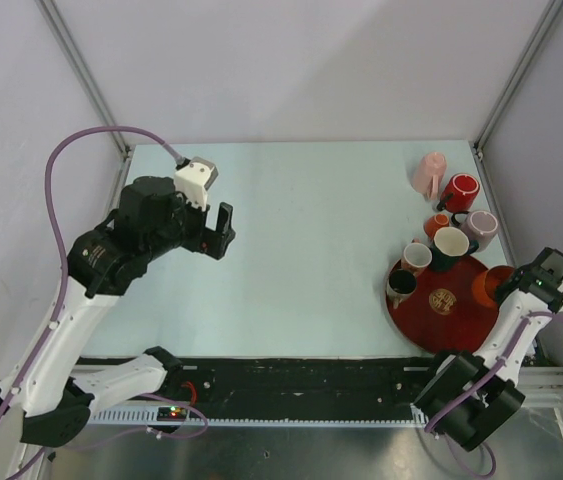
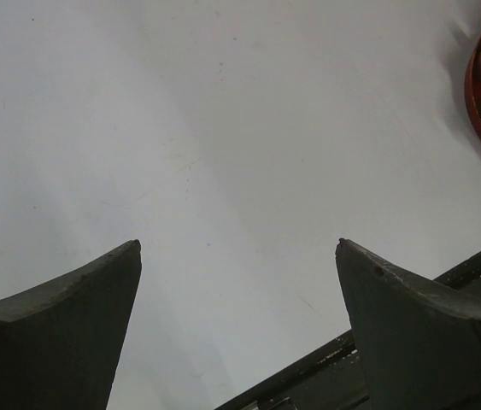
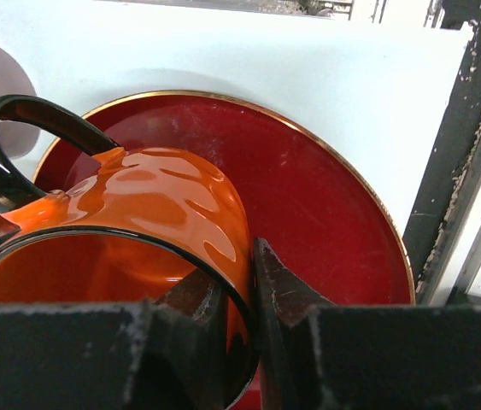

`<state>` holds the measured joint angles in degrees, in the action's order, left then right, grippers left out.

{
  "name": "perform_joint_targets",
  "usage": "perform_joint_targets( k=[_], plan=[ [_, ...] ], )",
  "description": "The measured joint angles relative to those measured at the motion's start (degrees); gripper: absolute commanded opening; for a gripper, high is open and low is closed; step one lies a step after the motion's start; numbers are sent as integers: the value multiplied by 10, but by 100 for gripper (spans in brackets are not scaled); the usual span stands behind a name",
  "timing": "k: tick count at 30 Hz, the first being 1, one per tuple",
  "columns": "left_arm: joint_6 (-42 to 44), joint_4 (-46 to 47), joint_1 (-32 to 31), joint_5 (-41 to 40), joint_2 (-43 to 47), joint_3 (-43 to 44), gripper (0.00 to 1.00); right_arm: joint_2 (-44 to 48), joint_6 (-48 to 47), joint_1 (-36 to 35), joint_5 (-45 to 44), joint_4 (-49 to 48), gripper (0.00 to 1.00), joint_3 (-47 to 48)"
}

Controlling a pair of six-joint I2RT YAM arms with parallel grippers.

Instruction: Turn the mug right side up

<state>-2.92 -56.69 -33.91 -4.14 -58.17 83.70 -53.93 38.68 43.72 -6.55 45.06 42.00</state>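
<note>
An orange mug (image 3: 150, 213) with a black handle (image 3: 18, 141) and black rim sits over the red round tray (image 3: 343, 222). Its open mouth faces the right wrist camera. My right gripper (image 3: 231, 260) is shut on the mug's wall, one finger inside the mouth and one outside. From above, the orange mug (image 1: 489, 285) shows at the tray's (image 1: 451, 325) right edge, just beside my right gripper (image 1: 521, 287). My left gripper (image 1: 223, 232) hangs open over the left of the table. Only bare table shows between its fingers (image 2: 78, 325).
Several other mugs crowd the tray's far side: a pink one (image 1: 428, 172), a red one (image 1: 459, 190), a lilac one (image 1: 481, 228), a dark one with a white inside (image 1: 451, 243) and a black one (image 1: 400, 285). A black rail (image 1: 301, 375) borders the table's near edge.
</note>
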Motion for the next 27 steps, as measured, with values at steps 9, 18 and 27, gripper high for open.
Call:
perform_joint_targets(
  k=[9,18,27],
  plan=[
    [10,0,0,-20,-5,0,98,-80,-7,-15,3,-36,0,0],
    [12,0,3,-33,-7,0,98,-149,-3,-26,26,-76,0,0],
    [15,0,3,-43,-7,0,98,-178,2,-55,27,-86,15,3]
  ],
)
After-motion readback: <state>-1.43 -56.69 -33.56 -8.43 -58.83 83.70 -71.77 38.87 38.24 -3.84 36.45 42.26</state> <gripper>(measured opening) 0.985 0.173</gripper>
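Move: The right hand already holds the orange mug by its rim. The middle of the red plate it is taken to lies about 10 cm to its left, 1 cm farther out and some 12 cm below. The green mug stands roughly 11 cm ahead and 11 cm left, the small white cup about 10 cm ahead and 20 cm left, both 8 cm lower. From the idle left hand the plate's middle is some 57 cm right, 5 cm back and 35 cm down. Keeping its pinch on the orange mug's rim, the right hand sinks about 5 cm and goes some 4 cm forward at the same time, lowering the mug towards the right-hand part of the red plate and closing in on the green mug. The wrist tilts and turns slightly counter-clockwise on the way, some 10 degrees in all, and the descent levels off near the end with the fingers still shut on the rim and the mug low over the plate. ##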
